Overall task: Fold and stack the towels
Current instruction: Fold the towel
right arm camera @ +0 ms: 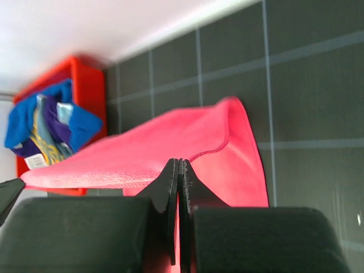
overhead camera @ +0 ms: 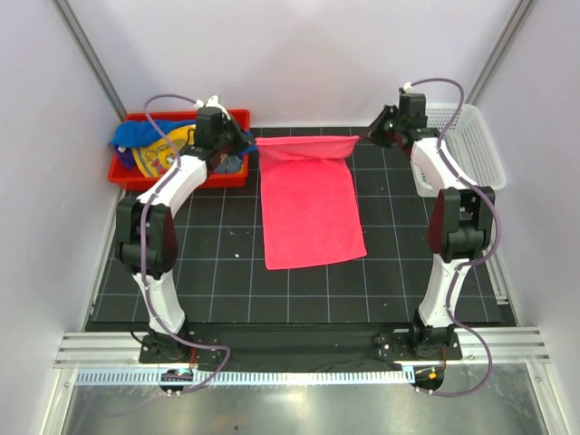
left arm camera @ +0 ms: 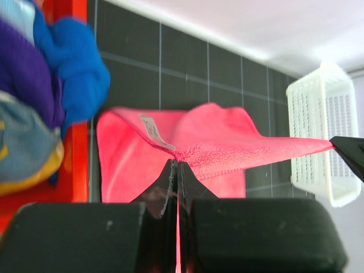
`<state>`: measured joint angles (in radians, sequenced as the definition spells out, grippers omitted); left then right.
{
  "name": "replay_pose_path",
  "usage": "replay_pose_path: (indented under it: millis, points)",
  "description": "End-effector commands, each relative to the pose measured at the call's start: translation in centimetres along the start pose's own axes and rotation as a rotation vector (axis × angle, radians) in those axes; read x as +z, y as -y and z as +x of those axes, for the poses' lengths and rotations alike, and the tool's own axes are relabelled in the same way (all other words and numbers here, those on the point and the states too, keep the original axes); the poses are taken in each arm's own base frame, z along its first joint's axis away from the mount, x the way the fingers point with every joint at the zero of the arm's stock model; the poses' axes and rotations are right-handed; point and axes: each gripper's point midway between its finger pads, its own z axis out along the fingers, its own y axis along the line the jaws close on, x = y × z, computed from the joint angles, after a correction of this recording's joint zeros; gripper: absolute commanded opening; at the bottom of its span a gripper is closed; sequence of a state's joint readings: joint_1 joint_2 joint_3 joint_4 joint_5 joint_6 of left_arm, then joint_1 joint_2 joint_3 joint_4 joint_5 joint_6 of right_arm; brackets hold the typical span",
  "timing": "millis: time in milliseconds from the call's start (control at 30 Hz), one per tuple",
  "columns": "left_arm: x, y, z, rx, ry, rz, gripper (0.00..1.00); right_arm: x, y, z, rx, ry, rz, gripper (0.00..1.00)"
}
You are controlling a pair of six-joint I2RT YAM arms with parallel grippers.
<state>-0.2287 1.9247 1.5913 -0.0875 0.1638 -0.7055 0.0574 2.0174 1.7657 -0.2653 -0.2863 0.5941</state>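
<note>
A hot pink towel (overhead camera: 310, 208) lies lengthwise on the black gridded mat, its far edge lifted and stretched taut. My left gripper (overhead camera: 251, 142) is shut on the towel's far left corner (left arm camera: 170, 149), beside its white label. My right gripper (overhead camera: 365, 136) is shut on the far right corner (right arm camera: 187, 159). The near end of the pink towel (left arm camera: 131, 170) still rests flat on the mat. More towels, bright blue (overhead camera: 136, 134), purple and yellow-orange (overhead camera: 166, 154), sit bunched in the red bin (overhead camera: 172, 176).
The red bin stands at the back left, just behind my left arm. A white mesh basket (overhead camera: 475, 145) stands at the back right beside my right arm. Grey walls close in the sides and back of the black mat (overhead camera: 217, 272).
</note>
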Motion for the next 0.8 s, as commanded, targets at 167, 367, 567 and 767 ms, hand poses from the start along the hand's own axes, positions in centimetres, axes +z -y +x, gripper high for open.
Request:
replay_pose_path:
  millis: [167,367,567,767]
  points:
    - [-3.7,-0.1,4.3,-0.035,-0.086,0.001,0.0,-4.1,2.3,3.7,0.031,-0.075,0.105,0.01]
    - [-5.1,0.3,7.1,-0.024,-0.14,-0.001,0.0,-6.4,2.7,4.2,0.025,-0.062,0.143,0.01]
    - [-6.5,0.0,8.9,-0.02,-0.183,-0.043,0.0,-8.1,3.1,6.0,0.032,-0.078,0.165,0.01]
    - [-7.2,0.1,8.8,-0.005,-0.181,-0.07,0.0,-8.8,2.5,6.2,0.03,-0.077,0.157,0.01]
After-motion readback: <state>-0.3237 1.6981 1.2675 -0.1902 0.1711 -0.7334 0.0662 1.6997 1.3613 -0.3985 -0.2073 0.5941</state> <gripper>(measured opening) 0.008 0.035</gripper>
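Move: Both hands hold the far corners of the pink towel, with the rest trailing below and back. Its near-left corner, flat on the tiles, lies about 37 cm back, 3 cm right and 18 below the left hand; its near-right corner is some 36 cm back, 2 cm right and 18 below the right hand. The red bin's middle is roughly 24 cm left of and level with the left hand; the white basket stands about 30 cm right of the right hand, level with it. Back towards the bases and down together, both arms draw the stretched held edge over the part of the towel already lying on the tiles, about 11 cm towards its near end. They sink some 6 cm at first, then come up a little while still pulling back, the left easing slightly inward. The wrists tip about 10 degrees further down, and the shut fingers keep their pinch on the corners. ##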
